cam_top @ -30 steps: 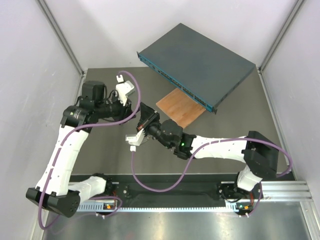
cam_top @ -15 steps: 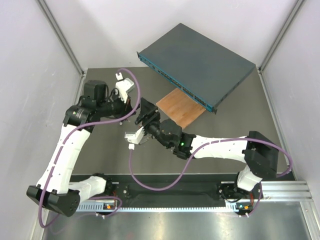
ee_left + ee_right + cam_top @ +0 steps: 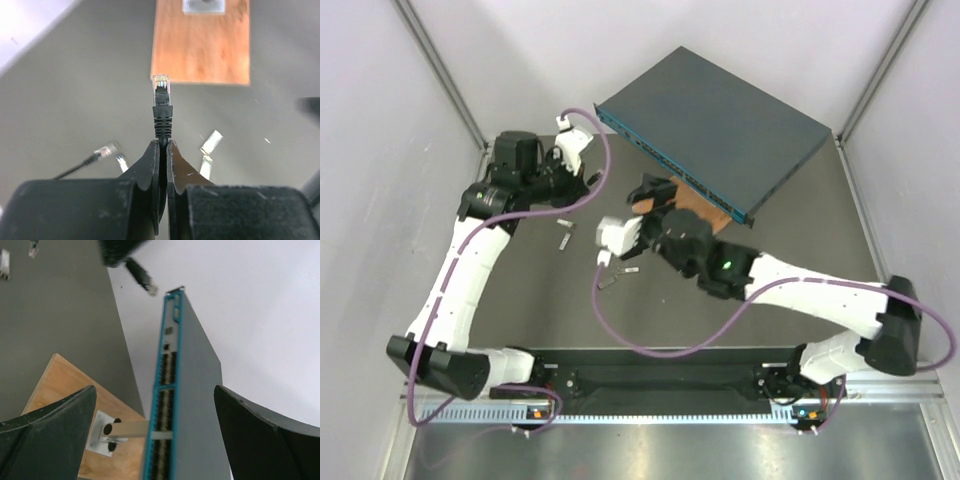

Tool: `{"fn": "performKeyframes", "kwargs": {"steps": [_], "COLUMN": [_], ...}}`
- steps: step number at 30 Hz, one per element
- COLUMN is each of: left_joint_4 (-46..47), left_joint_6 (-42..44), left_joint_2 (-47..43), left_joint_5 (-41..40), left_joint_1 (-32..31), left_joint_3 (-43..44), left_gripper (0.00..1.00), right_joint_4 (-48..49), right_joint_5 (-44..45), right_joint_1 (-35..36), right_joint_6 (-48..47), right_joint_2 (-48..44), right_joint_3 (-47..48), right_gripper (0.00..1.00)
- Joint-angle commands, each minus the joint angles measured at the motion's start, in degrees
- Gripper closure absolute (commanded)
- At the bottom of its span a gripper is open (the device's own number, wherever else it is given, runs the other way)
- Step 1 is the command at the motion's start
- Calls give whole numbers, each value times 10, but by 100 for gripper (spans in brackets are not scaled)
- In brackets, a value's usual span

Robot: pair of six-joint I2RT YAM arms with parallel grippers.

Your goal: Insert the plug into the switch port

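Observation:
The plug is a pale clear connector on a black boot and thin black cable. My left gripper is shut on that cable just behind the boot, so the plug sticks straight out ahead of the fingers. In the right wrist view the plug hangs in the air just off the end of the switch. Switch ports line its teal face. My right gripper is open wide with nothing in it, facing that teal face. From above, the left gripper is left of the switch, and the right gripper is near its front.
A brown wooden board with a small metal bracket lies in front of the switch. A second cable end and loose pale pieces lie on the grey table. White walls enclose the table.
The left gripper closed on the plug's cable and carried it back toward the switch. The right gripper opened wide and swung up to the right, toward the switch front.

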Motion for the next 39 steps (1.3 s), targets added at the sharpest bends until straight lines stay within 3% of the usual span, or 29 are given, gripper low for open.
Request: {"fn": "performKeyframes", "kwargs": {"steps": [1,5,10,14,19,25,28,31,34,39], "left_joint_4": [26,4,31,39,90,94,105,120,125,119], "left_joint_6": [59,104,103,97,73,70,60,50,46,43], "left_joint_2": [52,114,167,191,203,221,223,223,226,223], "left_joint_5": [12,78,99,115,130,147,150,155,159,158], "left_joint_1": [11,22,20,19,17,9,3,1,1,1], "left_joint_3": [74,138,156,161,154,156,151,144,140,130], "left_gripper": [100,100,100,100,100,100,100,100,100,100], "right_joint_4": [-191,-341,-386,-409,-439,-457,-438,-324,-144,-13], "right_joint_5": [-51,-198,-311,-417,-523,-720,-773,-808,-836,-840], "right_joint_1": [-39,-138,-263,-429,-613,-839,-884,-888,-889,-881], "right_joint_6": [212,410,555,705,824,939,980,1059,1155,1221], "right_joint_2": [-66,-91,-134,-170,-190,-156,-133,-140,-141,-115], "right_joint_3": [122,219,260,241,209,147,105,32,-39,-78], "right_gripper": [0,0,0,0,0,0,0,0,0,0]}}
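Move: The left hand already holds the plug; the switch's small single port lies about 16 cm ahead of this hand, 11 cm to its right and some 6 cm lower. The switch's left front corner is roughly 25 cm ahead and 3 cm right, at about the port's height. The wooden board's middle lies 14 cm ahead, 20 cm right and 30 cm down. From the empty right hand the port is about 20 cm ahead, 1 cm right and 8 cm below. Forward and then increasingly rightward, the left hand carries the plug, still pinched, about 11 cm towards the switch's port, bobbing up slightly before settling lower and turning some 15 degrees clockwise. Meanwhile the empty right hand, fingers kept wide open, swings about 33 cm right in a high arc and sinks beside the switch's right side, wrist rolling well over 100 degrees. ##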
